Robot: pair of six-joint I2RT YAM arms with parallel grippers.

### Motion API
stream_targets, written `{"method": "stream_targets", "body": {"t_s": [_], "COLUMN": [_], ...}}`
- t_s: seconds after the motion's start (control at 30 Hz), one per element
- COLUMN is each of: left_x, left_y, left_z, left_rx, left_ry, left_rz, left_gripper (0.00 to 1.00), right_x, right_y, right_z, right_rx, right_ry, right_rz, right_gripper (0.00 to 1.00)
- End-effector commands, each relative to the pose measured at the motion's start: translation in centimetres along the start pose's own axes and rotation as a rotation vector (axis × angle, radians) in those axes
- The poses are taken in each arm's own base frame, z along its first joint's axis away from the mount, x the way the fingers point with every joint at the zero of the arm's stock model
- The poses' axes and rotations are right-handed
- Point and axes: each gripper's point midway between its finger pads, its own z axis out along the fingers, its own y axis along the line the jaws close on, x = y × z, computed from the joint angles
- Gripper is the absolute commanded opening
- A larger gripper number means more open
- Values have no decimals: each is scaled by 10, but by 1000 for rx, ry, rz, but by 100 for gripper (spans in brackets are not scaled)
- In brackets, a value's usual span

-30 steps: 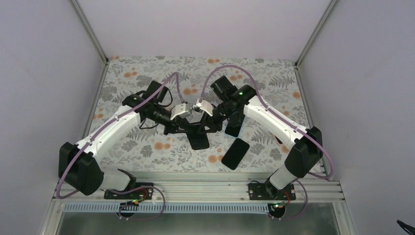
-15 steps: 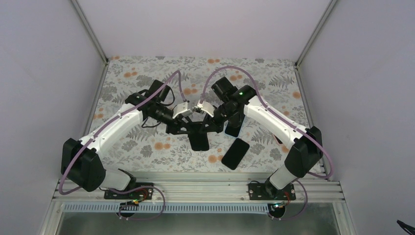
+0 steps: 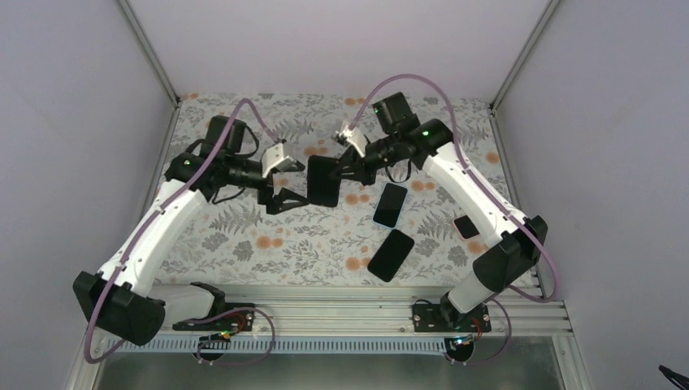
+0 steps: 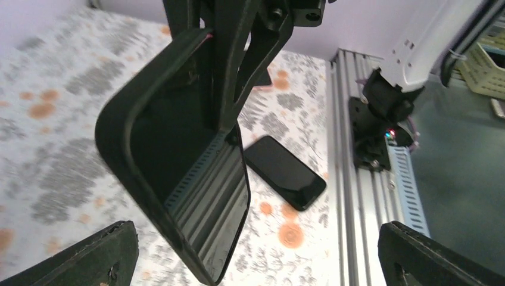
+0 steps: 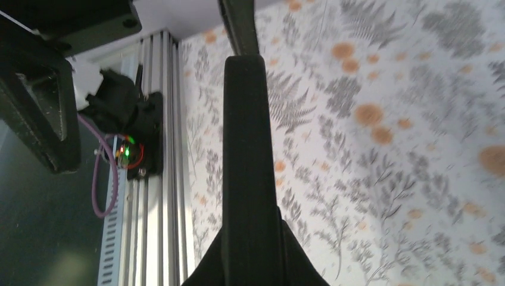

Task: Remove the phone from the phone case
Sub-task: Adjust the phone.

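Note:
The black phone case [image 3: 322,180] hangs above the floral mat, with my right gripper [image 3: 340,169] shut on its far edge. The left wrist view shows the case [image 4: 128,155] tilted, with the glossy phone [image 4: 208,196] lying in it, its screen reflecting the rails. In the right wrist view the case [image 5: 247,149] is edge-on, clamped between my right gripper [image 5: 250,238] fingers. My left gripper [image 3: 288,185] stands wide open just left of the case, touching nothing. Its fingertips [image 4: 89,256] frame the case from below in the left wrist view, around the left gripper [image 4: 256,256].
Two black phones lie flat on the mat, one [image 3: 390,205] under the right arm, another [image 3: 391,254] nearer the rail [image 3: 325,296]. A small dark object [image 3: 465,227] lies by the right arm. Side walls close in the mat.
My left gripper has let go of the case, opened wide and risen. My right gripper, now shut on the case, has carried it up and toward the back.

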Motion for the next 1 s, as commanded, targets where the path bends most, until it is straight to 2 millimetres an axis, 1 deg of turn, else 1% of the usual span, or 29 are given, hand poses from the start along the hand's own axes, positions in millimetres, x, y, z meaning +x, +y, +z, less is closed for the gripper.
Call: {"method": "stream_targets", "body": {"t_s": [0.0,0.1,0.2,0.27,0.37,0.4,0.5,0.63,0.77,0.97], "left_x": [-34,-40,-42,-39,-38,-40,-47,-45,-45,-47], "left_y": [4,6,4,-1,-12,-17,-30,-36,-35,-29], "left_z": [-26,-36,-43,-41,-34,-34,-34,-33,-31,-26], "left_rx": [-77,-117,-142,-117,-13,28,119,156,181,196], "left_ry": [-67,-65,-69,-76,-109,-128,-186,-199,-211,-222], "left_rz": [71,68,53,37,-3,-17,-34,-47,-74,-106], "left_gripper": [100,100,100,100,100,98,87,72,64,59], "right_x": [-52,-67,-71,-71,-70,-70,-71,-71,-68,-69], "right_y": [15,26,33,39,54,58,65,67,65,62], "right_z": [-40,-62,-75,-81,-88,-89,-96,-101,-98,-95], "right_rx": [-71,-136,-148,-196,-290,-312,-341,-353,-365,-372], "right_ry": [-191,-261,-292,-313,-338,-345,-362,-377,-376,-376], "right_rz": [-68,-81,-106,-110,-119,-123,-134,-128,-106,-95], "right_gripper": [4,4,4,4,4,4,4,4,4,4]}}
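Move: Pinched in the right gripper, the cased phone has its middle about 4 cm to the left of that hand, 2 cm back and 3 cm below. From the open left hand, this middle is about 6 cm to the right, roughly level in height and depth. On the table, some 28 cm below the right hand, lie a blue-edged phone 16 cm to its right and 6 cm farther out, and a black phone 16 cm right and 9 cm back. Lifting the cased phone about 10 cm in a steady pinch, the right hand swings its downward-pointing fingers up towards level by some 20 degrees, edging forward, then back, and slightly right. The left hand rises about 5 cm beside it, nudges forward, then draws back while its fingertips tilt up, its wide-open fingers narrowing partway around the phone's near edge without a visible grip. ##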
